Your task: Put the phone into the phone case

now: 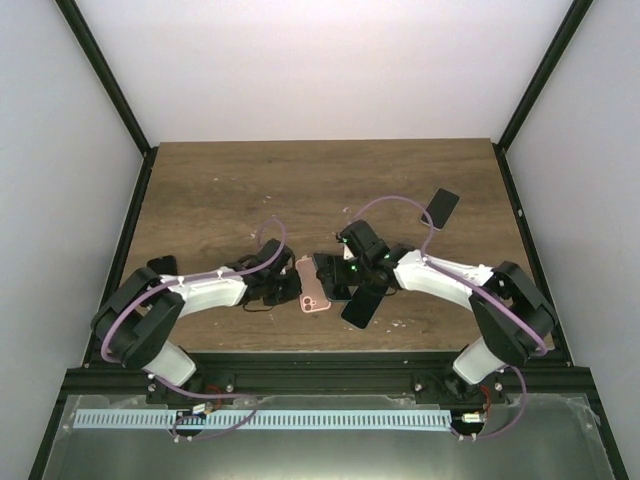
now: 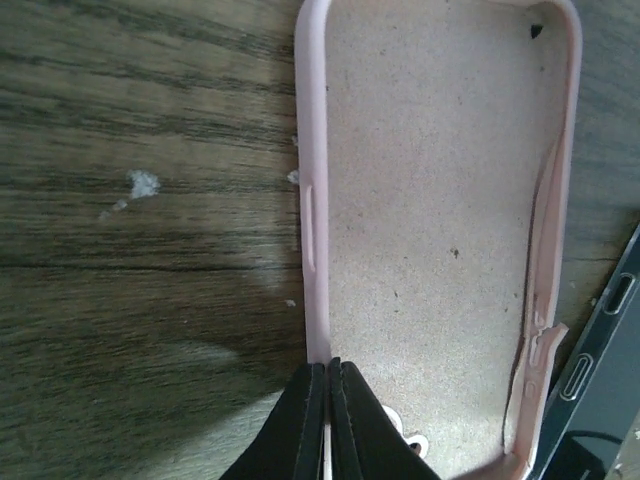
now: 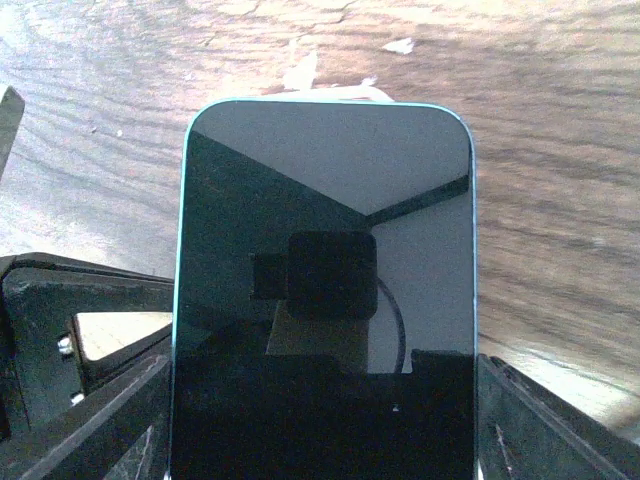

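The pink phone case (image 1: pixel 313 292) lies open side up on the wooden table between the two arms. In the left wrist view its pale inside (image 2: pixel 440 220) fills much of the right half, and my left gripper (image 2: pixel 328 374) is shut on the case's left wall near a corner. My left gripper (image 1: pixel 291 287) sits at the case's left side. The phone (image 3: pixel 325 230), dark-screened with a teal rim, is held by its long sides in my right gripper (image 3: pixel 325 425). It hangs tilted just right of the case (image 1: pixel 363 305). Its side edge with the buttons (image 2: pixel 598 352) shows beside the case.
A second dark slab like a phone (image 1: pixel 441 208) lies at the back right of the table. White crumbs (image 2: pixel 143 182) dot the wood left of the case. Black frame rails (image 1: pixel 524 215) border the table (image 1: pixel 240 180) on both sides.
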`<state>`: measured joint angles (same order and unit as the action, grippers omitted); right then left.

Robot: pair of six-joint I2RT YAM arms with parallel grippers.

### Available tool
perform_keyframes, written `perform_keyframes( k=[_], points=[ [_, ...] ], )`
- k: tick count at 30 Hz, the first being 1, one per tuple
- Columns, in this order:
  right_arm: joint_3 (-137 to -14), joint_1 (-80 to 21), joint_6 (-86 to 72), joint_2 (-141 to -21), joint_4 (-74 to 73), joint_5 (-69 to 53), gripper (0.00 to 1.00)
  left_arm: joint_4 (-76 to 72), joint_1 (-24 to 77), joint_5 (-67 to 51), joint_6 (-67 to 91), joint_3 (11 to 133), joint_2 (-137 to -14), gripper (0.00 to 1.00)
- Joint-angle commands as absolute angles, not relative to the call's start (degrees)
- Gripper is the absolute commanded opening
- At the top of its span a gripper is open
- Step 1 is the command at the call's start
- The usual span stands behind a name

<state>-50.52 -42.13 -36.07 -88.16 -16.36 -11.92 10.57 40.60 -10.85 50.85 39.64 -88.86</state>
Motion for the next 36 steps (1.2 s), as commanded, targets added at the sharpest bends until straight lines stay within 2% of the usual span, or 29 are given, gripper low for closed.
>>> perform_keyframes(
  k=[1,9,15,19,22,29,36],
  points=[
    [-51.57,-44.54,-40.95,-89.51,-11.63,-11.37,0.67,6.1,41.06,-13.17,56.09,35.75,-86.74,0.07],
    [-54.43,-47.36,-42.85,-91.03,-13.23,-9.44,0.65,4.81,39.24,-11.44,58.98,30.96,-77.48,0.21],
    [-57.92,-49.46,-43.52,-93.49,-16.39,-6.49,0.64,4.62,33.71,-13.92,58.11,27.32,-72.25,0.26],
    [-62.08,-51.12,-42.24,-96.83,-20.77,-0.67,0.64,3.71,30.64,-16.1,58.12,24.59,-68.74,0.37],
    [-65.0,-52.55,-41.77,-99.62,-23.66,2.83,0.64,2.82,29.28,-17.05,58.29,23.08,-66.95,0.42],
    [-72.06,-55.75,-41.43,-106.63,-30.26,9.77,0.65,1.55,27.6,-19.45,58.28,21.67,-66.87,0.44],
    [-73.04,-57.17,-41.79,-107.79,-32.12,13.44,0.65,0.76,27.56,-19.79,57.68,21.52,-67.88,0.43]
  ],
)
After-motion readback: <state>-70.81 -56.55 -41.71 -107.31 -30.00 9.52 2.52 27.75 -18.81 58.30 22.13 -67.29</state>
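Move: The pink phone case lies open side up. Its left wall is still in the shut fingers of the left hand, its middle about 4 cm to that hand's right and 3 cm ahead, at nearly its height. From the right hand, which already grips the dark phone by its long edges, the case is some 6 cm left, 2 cm back and 5 cm below; the black phone on the table is about 8 cm right, 6 cm back and 6 cm below. The case's left wall comes free as the left fingers open to nearly half and that hand backs off up some 3 cm and left about 6 cm, rolling a little. The dark phone, still held by the right hand, goes left over the case by about 6 cm and then mostly down 3 cm, the wrist rolling some 20 degrees, left side down, until its fingers point nearly straight down. ##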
